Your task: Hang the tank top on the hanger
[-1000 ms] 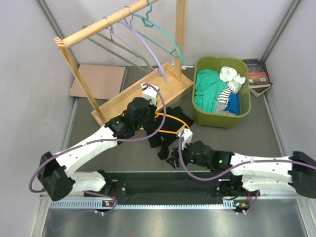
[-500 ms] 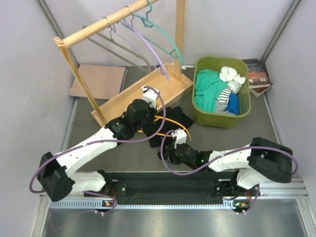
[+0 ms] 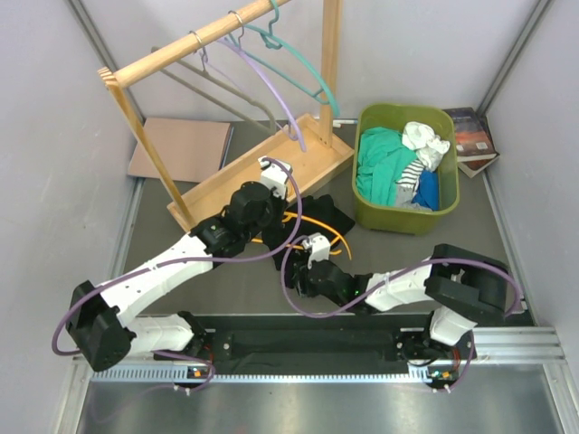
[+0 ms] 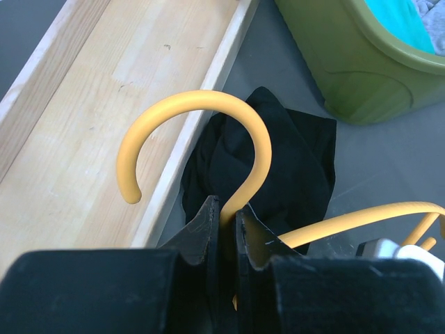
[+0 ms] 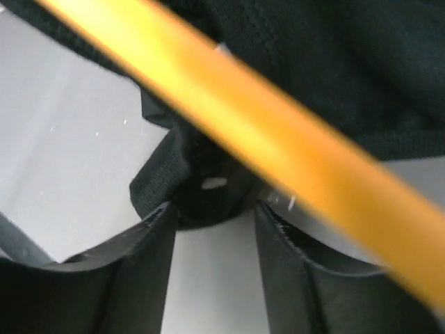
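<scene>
The black tank top [image 3: 322, 209] lies crumpled on the table beside the wooden rack base, with the orange hanger [image 3: 327, 225] held above it. My left gripper [image 4: 226, 206] is shut on the hanger's neck just below the curved hook [image 4: 198, 101], and the tank top [image 4: 292, 160] lies bunched beyond it. My right gripper [image 5: 212, 212] is open, low over the table. A folded edge of the tank top [image 5: 198, 184] sits right at its fingertips, and the hanger's arm [image 5: 264, 125] crosses diagonally above. In the top view the right gripper [image 3: 301, 269] is at the garment's near edge.
A wooden rack [image 3: 194, 41] holds a teal hanger [image 3: 303, 65], a lilac hanger [image 3: 271, 90] and a grey one. Its base tray [image 3: 226, 181] lies just behind the tank top. A green bin [image 3: 398, 220] of clothes stands on the right, cardboard [image 3: 181, 145] at the back left, books [image 3: 472, 136] at the back right.
My right arm has swung left and forward to the tank top's near edge, and its jaws have narrowed. The left gripper has kept its hold on the hanger.
</scene>
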Robot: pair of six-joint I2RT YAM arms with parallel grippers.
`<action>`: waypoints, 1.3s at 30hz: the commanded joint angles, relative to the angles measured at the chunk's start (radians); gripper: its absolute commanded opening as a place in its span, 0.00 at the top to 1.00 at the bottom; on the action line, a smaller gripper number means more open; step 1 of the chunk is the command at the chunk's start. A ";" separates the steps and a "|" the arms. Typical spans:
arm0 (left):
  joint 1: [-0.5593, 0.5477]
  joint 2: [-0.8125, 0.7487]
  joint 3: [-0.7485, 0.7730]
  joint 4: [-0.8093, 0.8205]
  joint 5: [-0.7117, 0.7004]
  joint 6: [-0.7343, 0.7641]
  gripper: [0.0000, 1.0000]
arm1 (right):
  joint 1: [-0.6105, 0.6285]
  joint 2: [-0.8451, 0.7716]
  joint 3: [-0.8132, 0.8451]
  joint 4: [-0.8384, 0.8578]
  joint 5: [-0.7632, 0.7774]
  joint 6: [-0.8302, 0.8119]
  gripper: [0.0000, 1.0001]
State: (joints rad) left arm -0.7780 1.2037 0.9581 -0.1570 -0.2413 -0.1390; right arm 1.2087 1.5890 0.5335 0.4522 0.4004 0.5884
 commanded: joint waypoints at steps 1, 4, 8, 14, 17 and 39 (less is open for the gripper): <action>0.003 -0.039 0.001 0.063 0.014 0.003 1.00 | 0.011 0.045 0.045 0.049 0.043 -0.019 0.60; 0.003 -0.041 0.001 0.060 0.011 0.006 1.00 | 0.011 0.052 0.052 0.063 0.057 -0.030 0.80; 0.003 -0.049 -0.001 0.056 -0.009 0.022 1.00 | 0.011 0.025 0.043 0.040 0.090 -0.033 1.00; 0.003 -0.082 -0.007 0.057 -0.035 0.048 1.00 | 0.014 -0.165 -0.096 0.005 0.117 -0.018 1.00; 0.003 -0.098 -0.007 0.057 -0.056 0.061 1.00 | 0.017 -0.302 -0.165 -0.075 0.135 0.002 1.00; 0.003 -0.136 -0.033 0.091 -0.027 0.113 1.00 | -0.195 -0.874 -0.221 -0.561 0.083 -0.099 1.00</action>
State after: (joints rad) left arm -0.7784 1.0992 0.9272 -0.1467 -0.2798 -0.0479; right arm 1.0733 0.7380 0.3054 -0.0845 0.5625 0.5476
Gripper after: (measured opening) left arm 0.113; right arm 0.009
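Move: The tank top's loose near flap lies right at the open right fingertips, about 1 cm ahead and 1 cm to their left, at their height. The orange hanger's right end hangs some 12 cm to the right, 3 cm ahead and 6 cm above; the green bin's middle is about 27 cm right and 25 cm ahead. From the left gripper, which holds the hanger by its hook, the flap is some 13 cm back, 3 cm right and 20 cm below. Ease the right gripper about 1 cm forward, pinch the black flap shut between the fingers, then draw it some 15 cm to the right, to just past the hanger's right end, lifting about 7 cm on the way while the wrist swings roughly 15 degrees clockwise. Keep the left grip on the hook and raise it 2–3 cm, drifting 2 cm left. ##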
